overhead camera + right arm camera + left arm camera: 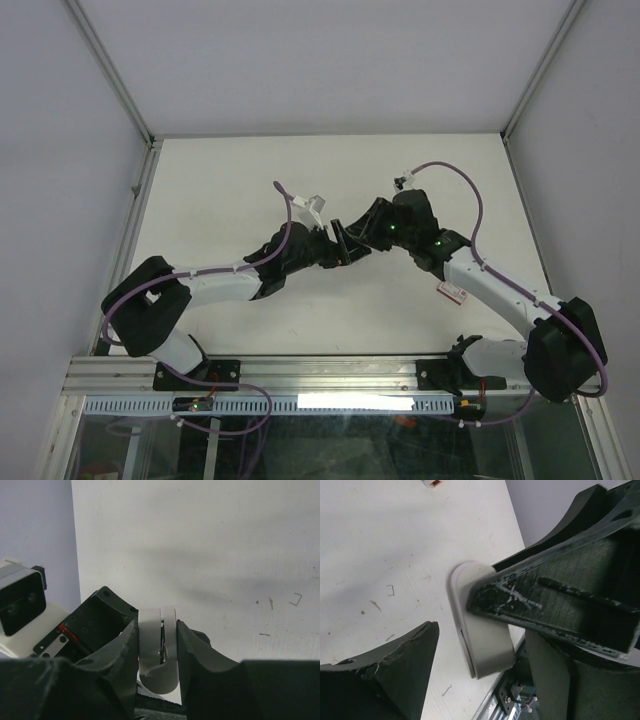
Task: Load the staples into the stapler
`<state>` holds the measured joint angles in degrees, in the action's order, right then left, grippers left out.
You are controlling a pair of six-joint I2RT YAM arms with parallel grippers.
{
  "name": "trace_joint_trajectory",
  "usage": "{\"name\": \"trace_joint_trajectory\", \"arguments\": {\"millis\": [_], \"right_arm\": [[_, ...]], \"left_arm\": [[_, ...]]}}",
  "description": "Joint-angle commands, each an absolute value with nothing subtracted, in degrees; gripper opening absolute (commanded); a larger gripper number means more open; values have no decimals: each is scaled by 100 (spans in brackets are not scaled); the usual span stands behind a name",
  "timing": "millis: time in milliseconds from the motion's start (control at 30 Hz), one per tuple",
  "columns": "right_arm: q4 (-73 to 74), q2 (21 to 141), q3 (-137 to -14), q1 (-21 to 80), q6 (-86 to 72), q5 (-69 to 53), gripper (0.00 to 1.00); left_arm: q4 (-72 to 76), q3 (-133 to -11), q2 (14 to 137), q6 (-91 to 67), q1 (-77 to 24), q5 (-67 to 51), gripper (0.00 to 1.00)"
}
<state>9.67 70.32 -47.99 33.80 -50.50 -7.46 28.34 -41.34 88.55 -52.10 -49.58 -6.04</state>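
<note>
The stapler point(157, 650), small and pale grey with metal showing in its slot, hangs above the table with my right gripper point(157, 630) shut on its two flat sides. Seen from above, both grippers meet at mid-table, right gripper point(358, 232) against left gripper point(338, 248). In the left wrist view the stapler point(480, 640) sits between my left gripper's point(470, 645) open jaws; the lower left finger point(405, 675) stands apart from it, and a dark finger point(550, 600) lies across its top. A loose staple point(390, 590) lies on the table below.
A small red-and-white box point(431, 483) lies at the top edge of the left wrist view. Another bent staple point(296, 599) and bits of wire lie on the white tabletop point(220, 180). The metal rail point(330, 375) at the near edge carries both arm bases.
</note>
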Motion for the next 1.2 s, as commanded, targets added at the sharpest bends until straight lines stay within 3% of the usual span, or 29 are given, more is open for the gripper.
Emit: {"name": "trace_joint_trajectory", "arguments": {"millis": [0,233,567,700,800,867,933,1033,1167], "right_arm": [[597,7060,-4983,3414,-5114,-901,0],[594,6915,-4881,3415,-5199,-820,0],[672,6884,-4814,3423,-5120,-680,0],[850,6950,-4958,3415,-4880,-604,1],[1152,7028,-5231,3404,-4543,-614,36],[1109,7009,-5297,3364,-4275,-857,61],[1117,6968,-5394,3247,-4082,-1145,75],[1272,6923,-5532,2954,-3960,-1624,81],[1721,6908,-5702,2554,-3674,-2386,79]], "left_arm": [[3429,-4228,8629,-5262,-5026,-371,71],[3067,-4088,8239,-5112,-5030,115,53],[2547,-4508,8472,-4948,-5037,-175,33],[2408,-4545,8522,-4886,-5036,-92,12],[2321,-4582,8531,-4816,-5032,-141,0],[2313,-4551,8468,-4686,-5029,-191,0],[2238,-4517,8361,-4491,-4994,-293,0],[1900,-4530,8149,-4142,-4924,-496,0],[1179,-4608,7647,-3382,-4909,-719,0]]}}
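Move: The stapler is still gripped in my right fingers, its middle about 2 cm below that hand. From my open left hand it is all but between the pads, roughly 1 cm ahead and 2 cm above. Down on the table, the white-red piece lies about 14 cm ahead and 20 cm right of my left hand, 13 cm below; the red box is 7 cm back and some 27 cm right, also 13 cm below. While my right hand holds the stapler almost still, I bring my left hand up about 2 cm and slightly forward and left, then close its fingers on the stapler's lower part. Only then do I open my right fingers wide and draw that hand off, about 2 cm up, slightly right and forward, while the left sinks back and edges left, rolling some 10 degrees. ##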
